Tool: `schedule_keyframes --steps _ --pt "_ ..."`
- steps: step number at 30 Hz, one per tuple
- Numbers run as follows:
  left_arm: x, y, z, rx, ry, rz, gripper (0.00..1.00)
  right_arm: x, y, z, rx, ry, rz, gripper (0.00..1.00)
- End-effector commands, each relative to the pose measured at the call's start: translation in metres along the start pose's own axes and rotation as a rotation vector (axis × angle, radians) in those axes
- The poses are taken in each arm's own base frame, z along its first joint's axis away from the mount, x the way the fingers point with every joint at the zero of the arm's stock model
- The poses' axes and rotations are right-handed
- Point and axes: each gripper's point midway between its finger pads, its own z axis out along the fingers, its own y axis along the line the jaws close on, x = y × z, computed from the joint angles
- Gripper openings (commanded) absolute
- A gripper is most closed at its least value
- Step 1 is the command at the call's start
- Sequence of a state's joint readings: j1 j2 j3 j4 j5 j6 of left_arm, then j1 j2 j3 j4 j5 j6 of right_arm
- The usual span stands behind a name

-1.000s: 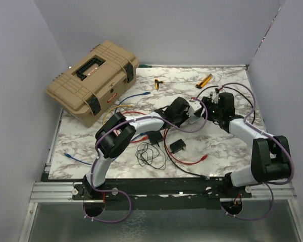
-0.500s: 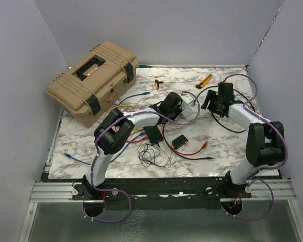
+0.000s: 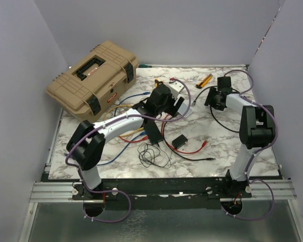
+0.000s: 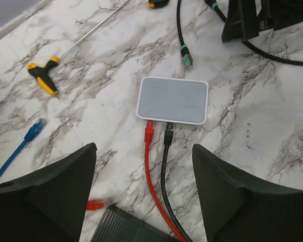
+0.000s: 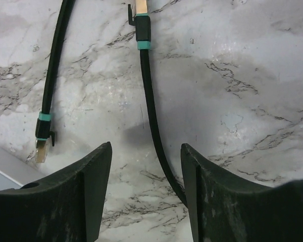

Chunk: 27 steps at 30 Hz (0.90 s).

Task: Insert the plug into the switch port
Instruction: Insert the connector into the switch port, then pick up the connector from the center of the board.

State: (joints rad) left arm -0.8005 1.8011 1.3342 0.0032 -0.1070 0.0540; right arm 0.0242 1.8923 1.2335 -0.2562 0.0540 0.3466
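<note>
The switch, a flat white-grey box (image 4: 172, 100), lies on the marble ahead of my left gripper (image 4: 144, 151). At its near edge, where the switch port is, a red plug (image 4: 149, 130) and a black plug (image 4: 168, 135) sit side by side, their cables running back between my fingers. The left gripper is open and holds nothing; it stands a short way back from the box. In the top view it (image 3: 164, 98) covers part of the box. My right gripper (image 5: 145, 151) is open above a loose black cable (image 5: 150, 116) with a teal-banded plug (image 5: 141, 20).
A tan toolbox (image 3: 93, 80) stands at the back left. A black adapter block (image 3: 179, 141), coiled black wire (image 3: 151, 154), red and blue cables lie mid-table. A yellow T-handle tool (image 4: 43, 78) and a blue plug (image 4: 35, 128) lie left of the box. A second teal-banded plug (image 5: 42, 141) lies nearby.
My left gripper has opened and drawn back toward the rear left, leaving the plugs at the box. The right arm has moved down and to the right.
</note>
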Motion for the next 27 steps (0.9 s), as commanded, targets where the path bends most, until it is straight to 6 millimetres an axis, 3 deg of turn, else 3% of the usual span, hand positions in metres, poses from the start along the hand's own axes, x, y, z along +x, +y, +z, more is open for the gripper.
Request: schedule_keyframes --steps 1,8,15,18,27 --pt "0.002 0.018 -0.034 -0.120 -0.021 -0.127 0.80 0.011 -0.013 0.014 0.069 0.058 -0.030 0.58" --pt "0.022 0.038 -0.073 -0.236 -0.076 -0.228 0.93 0.029 -0.022 0.025 0.104 0.116 -0.045 0.47" --pt "0.029 0.042 -0.081 -0.252 -0.103 -0.223 0.96 0.045 -0.027 0.016 0.116 0.159 -0.047 0.08" --pt "0.036 0.042 -0.083 -0.252 -0.105 -0.222 0.97 0.048 -0.027 0.003 0.105 0.156 -0.037 0.01" --pt "0.031 0.047 -0.094 -0.274 -0.148 -0.249 0.99 0.029 -0.012 -0.066 -0.004 0.012 0.009 0.01"
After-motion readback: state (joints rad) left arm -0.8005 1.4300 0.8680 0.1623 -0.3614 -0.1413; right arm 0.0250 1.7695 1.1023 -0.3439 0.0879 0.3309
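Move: The black cable with teal bands passes some 2 cm below the right hand and about 1 cm to its right, level fore and aft. Its free plug lies about 7 cm ahead, straight on; the other teal-banded plug is about 9 cm left and 2 cm ahead, the switch 14 cm left and level. From the left hand that stretch of cable is about 22 cm right, 5 cm ahead and 13 cm below; the switch is 7 cm right, 5 cm ahead. Down about 2 cm and a touch to the right, the right hand settles around the black cable behind its free plug, shuts on it, then drags it straight back about 5 cm. Meanwhile the left hand, already clear of the switch, draws away left and somewhat back, roughly 10 cm sideways, spreading its fingers fully and swinging counter-clockwise. ##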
